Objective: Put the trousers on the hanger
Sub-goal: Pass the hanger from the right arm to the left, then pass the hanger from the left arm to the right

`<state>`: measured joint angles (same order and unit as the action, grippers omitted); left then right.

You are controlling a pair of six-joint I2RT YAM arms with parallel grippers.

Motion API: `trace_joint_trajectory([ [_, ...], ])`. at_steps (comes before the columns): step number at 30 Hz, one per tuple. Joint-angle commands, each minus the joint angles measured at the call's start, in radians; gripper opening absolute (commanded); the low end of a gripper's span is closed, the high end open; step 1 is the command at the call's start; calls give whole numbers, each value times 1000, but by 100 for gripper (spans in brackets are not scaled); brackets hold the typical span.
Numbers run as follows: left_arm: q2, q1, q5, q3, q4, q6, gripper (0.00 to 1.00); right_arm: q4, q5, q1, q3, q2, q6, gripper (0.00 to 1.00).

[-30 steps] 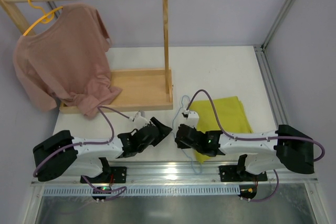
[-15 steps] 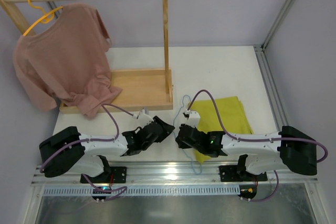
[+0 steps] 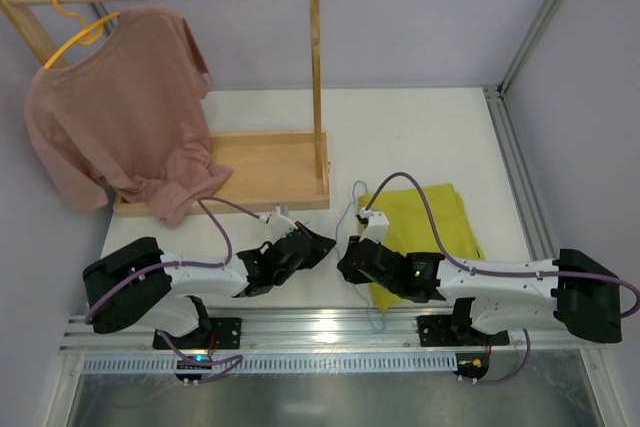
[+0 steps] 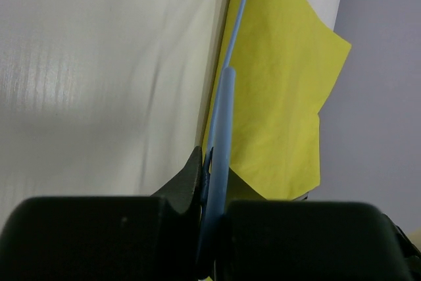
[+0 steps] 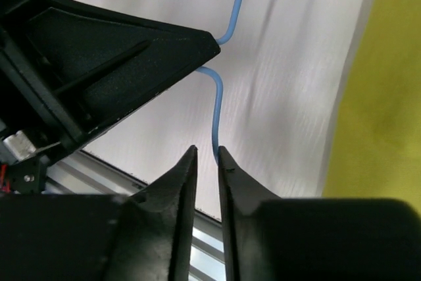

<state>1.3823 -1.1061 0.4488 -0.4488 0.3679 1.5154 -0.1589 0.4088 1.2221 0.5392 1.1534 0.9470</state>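
The light-blue hanger (image 3: 347,215) lies on the white table beside the folded yellow-green trousers (image 3: 430,222), its hook pointing left. My left gripper (image 3: 325,244) is shut on the hanger's wire; in the left wrist view the blue wire (image 4: 227,97) runs out from between the jaws (image 4: 214,162) along the edge of the trousers (image 4: 283,83). My right gripper (image 3: 345,265) sits just right of it, its jaws (image 5: 205,151) a narrow gap apart. The wire (image 5: 217,110) ends at the right fingertip's inner edge, not pinched. The trousers (image 5: 381,110) fill the right side of that view.
A wooden clothes rack (image 3: 270,169) with a tray base stands at the back left. A dusty-pink T-shirt (image 3: 120,127) hangs from its rail on a yellow hanger (image 3: 75,32). The metal rail (image 3: 320,325) of the table's near edge runs just in front of both grippers.
My left gripper moved right to the hanger and closed on its wire. My right gripper's jaws, shut before, have parted slightly off the wire.
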Motion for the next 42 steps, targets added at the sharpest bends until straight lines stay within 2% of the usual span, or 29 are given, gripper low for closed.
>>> trace_joint_trajectory([
  [1, 8, -1, 24, -14, 28, -24, 0, 10, 2, 7, -18, -89, 27, 25],
  [2, 6, -3, 27, -13, 25, -29, 0, -1, 10, 8, -21, -101, 24, 32],
  [6, 1, -3, 25, -17, 17, -37, 0, -154, 70, -1, 36, -149, 29, 42],
  [9, -2, -3, 31, -36, -30, -43, 0, -284, 88, -64, 65, -202, 16, 46],
  [10, -3, -1, 31, -39, -38, -44, 0, -345, 73, -166, 77, -214, 3, 46],
  [13, -14, -3, 30, -56, -70, -52, 0, -428, 3, -365, 59, -291, -97, 47],
  [14, -25, -1, 30, -65, -86, -63, 0, -450, -25, -486, 54, -349, -129, 47],
  [17, -52, -4, 48, -83, -135, -87, 0, -516, -70, -698, 44, -418, -158, 49],
  [19, -91, -3, 65, -102, -171, -112, 0, -521, -105, -797, 15, -437, -168, 50],
  [26, -167, -4, 96, -217, -339, -202, 0, -367, -269, -843, -125, -293, -119, 53],
  [29, -193, -3, 99, -232, -362, -213, 1, -372, -277, -843, -133, -342, -113, 54],
  [34, -227, -3, 111, -274, -414, -248, 0, -451, -306, -845, -30, -451, -151, 54],
  [39, -230, -3, 94, -352, -446, -294, 0, -372, -557, -840, 25, -518, -237, 54],
  [42, -220, -3, 80, -393, -469, -308, 0, -363, -561, -834, 10, -518, -232, 54],
])
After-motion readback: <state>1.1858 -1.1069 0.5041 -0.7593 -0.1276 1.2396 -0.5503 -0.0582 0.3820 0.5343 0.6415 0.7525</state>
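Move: My left hand already grips the blue hanger; my right fingers are still around it, with my left gripper about 6 cm ahead and 2 cm to the left of them. From my right hand, the folded trousers' middle lies some 19 cm to the right, 9 cm ahead and 7 cm below. The hanger's hook is about 20 cm ahead and 4 cm right of that hand. From my left hand the trousers are roughly 22 cm right, 4 cm ahead, 7 cm below. I open my right fingers to about half, let go of the hanger and swing that hand some 20 cm right and 8 cm forward, turning clockwise, then dip about 8 cm over the trousers, rise again and ease back left, partly unwinding the turn. My left hand keeps its grip, first still, then lifts the hanger nearly 10 cm, tilting some 15 degrees. ##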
